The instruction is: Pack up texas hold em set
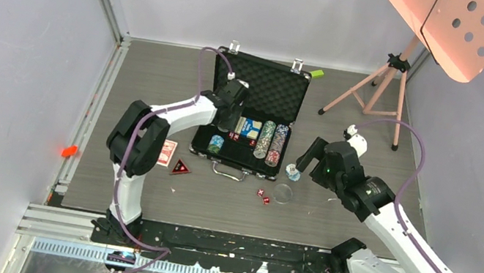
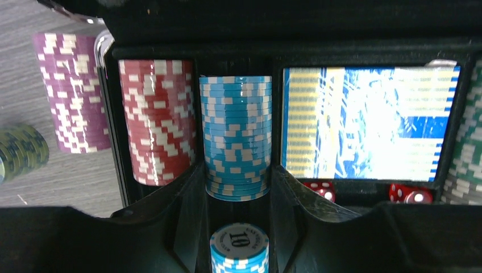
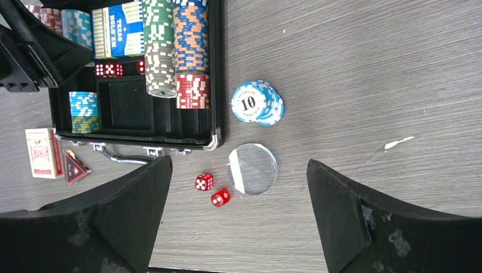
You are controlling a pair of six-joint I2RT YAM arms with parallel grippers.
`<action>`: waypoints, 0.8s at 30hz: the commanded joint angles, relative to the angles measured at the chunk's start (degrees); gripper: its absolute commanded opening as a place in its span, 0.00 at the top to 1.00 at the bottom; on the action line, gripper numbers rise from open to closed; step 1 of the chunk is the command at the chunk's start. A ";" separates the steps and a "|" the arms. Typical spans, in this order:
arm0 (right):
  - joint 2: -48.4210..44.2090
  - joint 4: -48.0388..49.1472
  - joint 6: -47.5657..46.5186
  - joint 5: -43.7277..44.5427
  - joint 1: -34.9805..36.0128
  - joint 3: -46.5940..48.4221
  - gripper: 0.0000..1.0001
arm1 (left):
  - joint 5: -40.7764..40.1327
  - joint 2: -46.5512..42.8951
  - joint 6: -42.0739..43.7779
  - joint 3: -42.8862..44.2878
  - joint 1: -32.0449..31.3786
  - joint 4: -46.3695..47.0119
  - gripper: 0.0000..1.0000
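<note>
The black briefcase [image 1: 290,85] lies open mid-table with chip stacks and a blue card box [image 2: 366,122] in its slots. My left gripper [image 2: 237,170] reaches into the case. Its jaws are partly open, straddling the near end of a blue chip stack [image 2: 235,131] that lies in its slot beside a red stack [image 2: 156,122]. My right gripper [image 3: 239,187] hovers wide open over the table. Under it are two red dice [image 3: 204,182] and the clear disc [image 3: 253,169], with a small fanned pile of blue chips [image 3: 258,102] beyond. The red-backed deck [image 3: 43,152] and red triangle [image 3: 74,166] lie by the case handle.
A purple chip stack [image 2: 71,91] and a dark green one [image 2: 20,151] lie on the table outside the case's left wall. A small green block [image 1: 317,73] sits behind the lid. A pink tripod stand [image 1: 381,85] rises at the back right.
</note>
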 commanded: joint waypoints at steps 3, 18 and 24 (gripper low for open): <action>1.78 0.76 -1.41 2.15 -0.19 2.03 0.05 | -0.73 4.26 0.90 5.34 1.32 1.49 0.56; 6.04 1.10 -2.46 2.41 -0.18 1.98 0.02 | 6.45 -0.37 2.38 4.84 1.45 2.18 0.32; 11.51 0.04 -2.56 4.67 -0.14 1.83 0.02 | 8.70 -6.23 3.09 4.26 1.41 0.96 0.26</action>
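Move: The blue chip stack is already between the left fingertips, its middle about 3 cm ahead; its slot's far end is roughly 7 cm ahead. The red stack lies 3 cm ahead and 4 cm left, the card decks 3 cm ahead and 8 cm right, a short blue-green stack 5 cm back, all about level. From the right hand, the loose white-blue chips are about 6 cm ahead, 2 cm left, 14 cm below; the clear disc 7 cm nearer than them and 1 cm farther left. The blue stack, still held at its near end, is pushed about 1.5 cm forward along its slot towards the far wall by the left hand, which stops there, opens its fingers well clear and comes away to the right and up, easing back slightly. Meanwhile the right hand, open throughout, sinks some 3.5 cm towards the loose chips, its fingers tipping a little further down. ##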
